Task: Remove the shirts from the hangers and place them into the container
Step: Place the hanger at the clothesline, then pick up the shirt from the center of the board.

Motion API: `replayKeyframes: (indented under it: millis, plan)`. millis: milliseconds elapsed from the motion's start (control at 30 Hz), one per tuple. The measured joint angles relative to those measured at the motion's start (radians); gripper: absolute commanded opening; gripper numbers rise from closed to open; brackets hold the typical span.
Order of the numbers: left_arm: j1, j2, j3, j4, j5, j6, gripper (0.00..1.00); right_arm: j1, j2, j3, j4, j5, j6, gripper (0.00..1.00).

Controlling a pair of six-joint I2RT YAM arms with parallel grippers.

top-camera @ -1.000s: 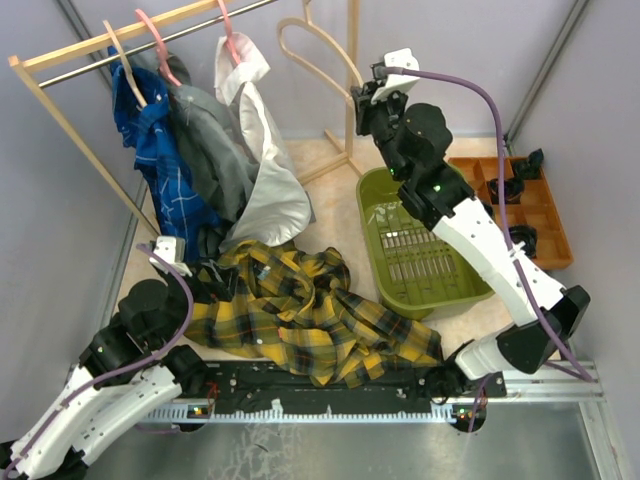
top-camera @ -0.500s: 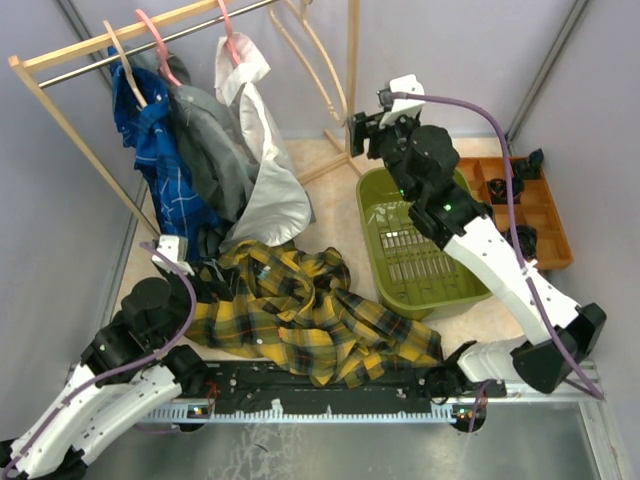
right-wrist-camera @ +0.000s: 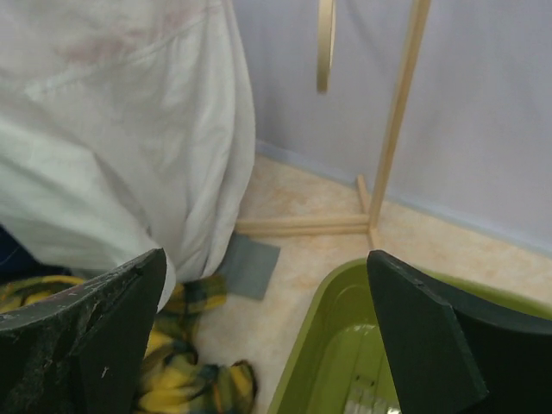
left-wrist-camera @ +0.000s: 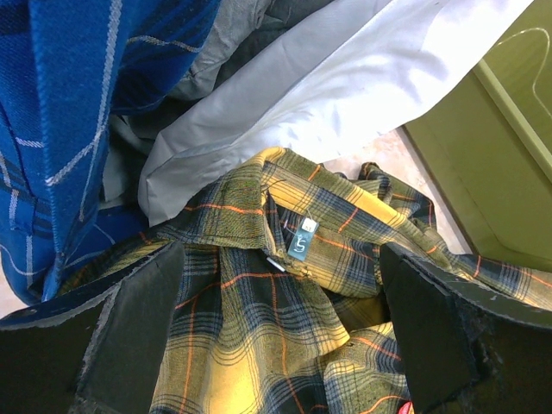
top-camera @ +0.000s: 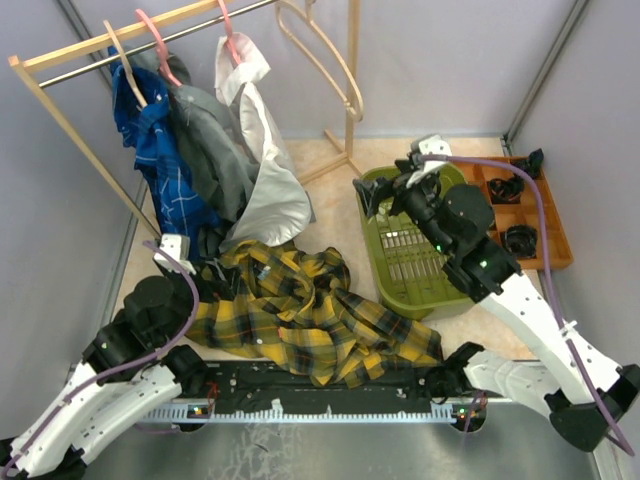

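Note:
The yellow-and-black plaid shirt (top-camera: 300, 310) lies crumpled on the table, off any hanger. My left gripper (left-wrist-camera: 280, 336) hovers open just above its collar (left-wrist-camera: 259, 224), with nothing between the fingers. The blue shirt (top-camera: 160, 175), grey shirt (top-camera: 205, 140) and white shirt (top-camera: 265, 190) hang on a pale hanger (top-camera: 125, 65) and pink hangers (top-camera: 155, 40). An empty pale hanger (top-camera: 320, 55) hangs at the rack's right end. My right gripper (top-camera: 385, 185) stands open and empty over the far left corner of the olive-green container (top-camera: 372, 250), which has no shirt in it.
The wooden rack with its metal rod (top-camera: 160, 40) crosses the back left, and its upright post (top-camera: 352, 90) stands behind the container. An orange tray (top-camera: 552, 225) with dark items sits at the right. A grey patch (right-wrist-camera: 250, 266) lies on the table by the white shirt.
My right gripper opened and let go of the empty pale hanger, which stays on the rack. The right arm then dropped down and nearer, over the container's far corner. The left arm held still.

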Motion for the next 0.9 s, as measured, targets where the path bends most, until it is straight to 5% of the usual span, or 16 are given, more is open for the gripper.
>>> replayKeyframes:
  millis: [300,500,667,900]
  plan:
    - [0.000,0.027,0.000,-0.002,-0.003,-0.001,0.99,0.000,-0.248,-0.340,-0.117,-0.135,0.196,0.99]
    - [0.000,0.004,0.000,-0.005,-0.008,-0.002,0.99,-0.003,-0.353,-0.462,-0.132,-0.413,0.247,0.95]
    - [0.000,-0.006,0.000,-0.005,-0.011,-0.002,0.99,0.024,-0.288,-0.467,-0.026,-0.628,0.280,0.96]
    - [0.000,-0.005,0.000,-0.005,-0.016,-0.005,0.99,0.371,-0.015,-0.424,-0.116,-0.468,0.111,0.99]
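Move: From the right hand, the middle of the plaid shirt heap lies about 13 cm left, 11 cm back and nearly 40 cm below. The container's middle is about 13 cm right, 5 cm ahead and 36 cm down; the emptied hanger is some 18 cm ahead, 8 cm left and 10 cm higher. The white shirt hangs about 25 cm left and 10 cm ahead. For the left hand, the heap's middle is level with it, roughly 19 cm right, 21 cm below. Swing the open right gripper down and away from the hung hanger and the container towards the plaid shirt heap: sink about 22 cm and draw back some 18, sweeping about 11 cm left in the second half. Tip the fingers down and turn them counter-clockwise on the way, and keep them wide open, ending above the cloth. ##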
